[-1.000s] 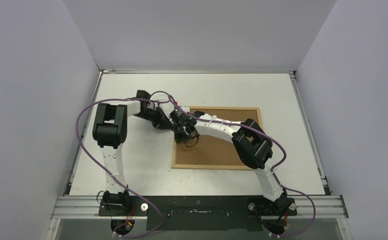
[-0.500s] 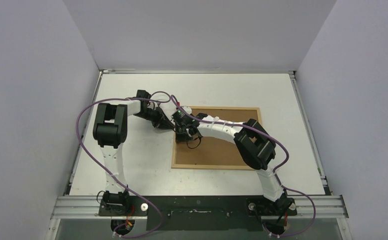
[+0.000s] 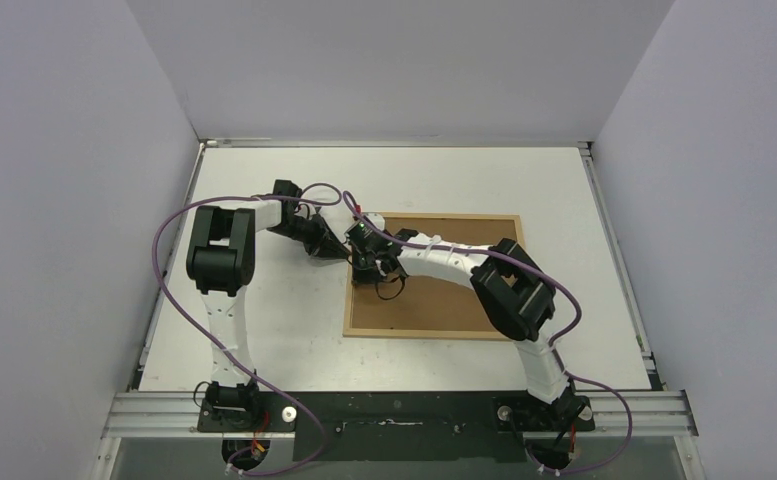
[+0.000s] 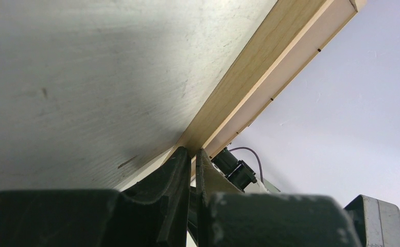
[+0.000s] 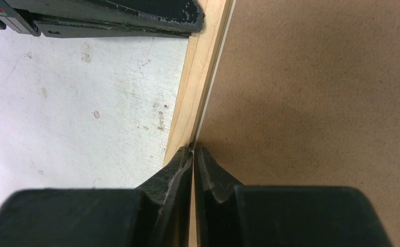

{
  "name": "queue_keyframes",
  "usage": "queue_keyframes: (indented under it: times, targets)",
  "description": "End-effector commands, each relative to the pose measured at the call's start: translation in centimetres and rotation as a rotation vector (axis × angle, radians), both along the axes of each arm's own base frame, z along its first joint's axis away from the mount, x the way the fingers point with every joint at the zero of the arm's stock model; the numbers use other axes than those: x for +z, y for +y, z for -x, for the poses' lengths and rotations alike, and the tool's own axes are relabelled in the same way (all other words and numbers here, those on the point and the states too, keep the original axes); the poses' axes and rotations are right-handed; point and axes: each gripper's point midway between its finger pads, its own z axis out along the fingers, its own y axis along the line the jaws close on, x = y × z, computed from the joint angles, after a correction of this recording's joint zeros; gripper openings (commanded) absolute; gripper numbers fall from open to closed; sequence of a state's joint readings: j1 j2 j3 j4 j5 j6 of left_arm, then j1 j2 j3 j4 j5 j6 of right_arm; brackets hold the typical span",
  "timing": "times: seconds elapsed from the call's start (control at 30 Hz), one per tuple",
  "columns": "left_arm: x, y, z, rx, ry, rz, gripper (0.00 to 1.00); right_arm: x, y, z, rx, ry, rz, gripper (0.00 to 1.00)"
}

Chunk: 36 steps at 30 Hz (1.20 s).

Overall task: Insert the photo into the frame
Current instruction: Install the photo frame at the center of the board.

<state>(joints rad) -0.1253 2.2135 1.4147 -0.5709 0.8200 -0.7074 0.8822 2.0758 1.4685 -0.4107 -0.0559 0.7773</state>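
Note:
The frame [image 3: 444, 217], thin light wood, lies flat right of centre with a brown backing panel [image 3: 434, 300] inside it. My left gripper [image 3: 339, 250] is shut, and its tips [image 4: 191, 152] press on the outer side of the frame's left strip [image 4: 249, 72]. My right gripper [image 3: 359, 272] is shut too. Its tips [image 5: 193, 149] sit on the seam between the wood strip [image 5: 195, 87] and the panel [image 5: 311, 92]. A thin white line runs along that seam. The photo is hidden.
The left gripper's black fingers [image 5: 110, 20] lie across the top of the right wrist view, touching the strip. Bare white tabletop [image 3: 264, 320] lies left of the frame. Grey walls close in the table on three sides.
The right gripper has stayed in place, and its jaws have closed the last bit. The left arm and the frame have not moved.

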Motion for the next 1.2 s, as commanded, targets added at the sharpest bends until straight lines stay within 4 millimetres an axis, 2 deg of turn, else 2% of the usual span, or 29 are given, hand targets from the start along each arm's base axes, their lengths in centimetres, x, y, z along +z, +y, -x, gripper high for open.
queue_keyframes:
  times: [0.0, 0.57, 0.67, 0.73, 0.8, 0.83, 0.97, 1.07, 1.17]
  targets:
    - [-9.1, 4.7, 4.8, -0.025, 0.181, -0.356, 0.03, -8.0, -11.6, 3.7, -0.028, 0.160, 0.455, 0.07]
    - [-9.4, 4.7, 4.9, -0.027, 0.190, -0.361, 0.03, -6.9, -10.6, 2.1, -0.110, 0.125, 0.329, 0.06]
    - [-9.3, 4.7, 4.8, -0.026, 0.188, -0.358, 0.03, -6.4, -9.5, 1.9, -0.080, 0.108, 0.297, 0.07]
    - [-9.3, 4.6, 4.8, -0.026, 0.187, -0.352, 0.02, -6.0, -8.3, 1.8, -0.063, 0.098, 0.250, 0.12]
    - [-9.2, 4.5, 4.8, -0.028, 0.185, -0.345, 0.03, -5.8, -7.6, 1.8, -0.047, 0.095, 0.223, 0.25]
    - [-9.2, 4.4, 4.8, -0.028, 0.186, -0.343, 0.03, -5.8, -7.4, 1.7, -0.042, 0.093, 0.221, 0.32]
    - [-9.3, 4.4, 4.9, -0.029, 0.188, -0.337, 0.02, -6.2, -7.5, 2.1, -0.022, 0.099, 0.253, 0.48]
    - [-9.2, 4.3, 4.9, -0.029, 0.188, -0.335, 0.03, -6.7, -7.9, 2.5, -0.007, 0.106, 0.298, 0.49]
    - [-9.2, 4.3, 4.9, -0.029, 0.188, -0.333, 0.03, -7.1, -8.4, 2.8, 0.007, 0.105, 0.336, 0.47]
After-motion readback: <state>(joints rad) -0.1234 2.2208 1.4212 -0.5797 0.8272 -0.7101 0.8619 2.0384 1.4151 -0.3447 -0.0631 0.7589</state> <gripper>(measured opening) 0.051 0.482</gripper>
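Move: The small dark tab on the inner edge of the frame's left rail is right at the right hand's nearly shut fingertips, 0 to 1 cm below them. From that hand, the left gripper's tips rest on the rail about 8 cm ahead and 1 cm left, the frame's near left corner lies some 15 cm back and 1 cm left, and the brown board's middle about 15 cm right and 2 cm ahead. From the left hand, the tab lies about 8 cm back and 1 cm right, about level. The tab stays under the right hand's closed fingertips at first; the hand then moves about 2 cm right and 1 cm forward, off the rail's edge over the brown board. There its fingers open about halfway as it comes back some 1.5 cm left and rises slightly, ending with one finger on each side of the tab, clear of it. The left hand stays still, nearly shut, keeping its tips against the rail. ##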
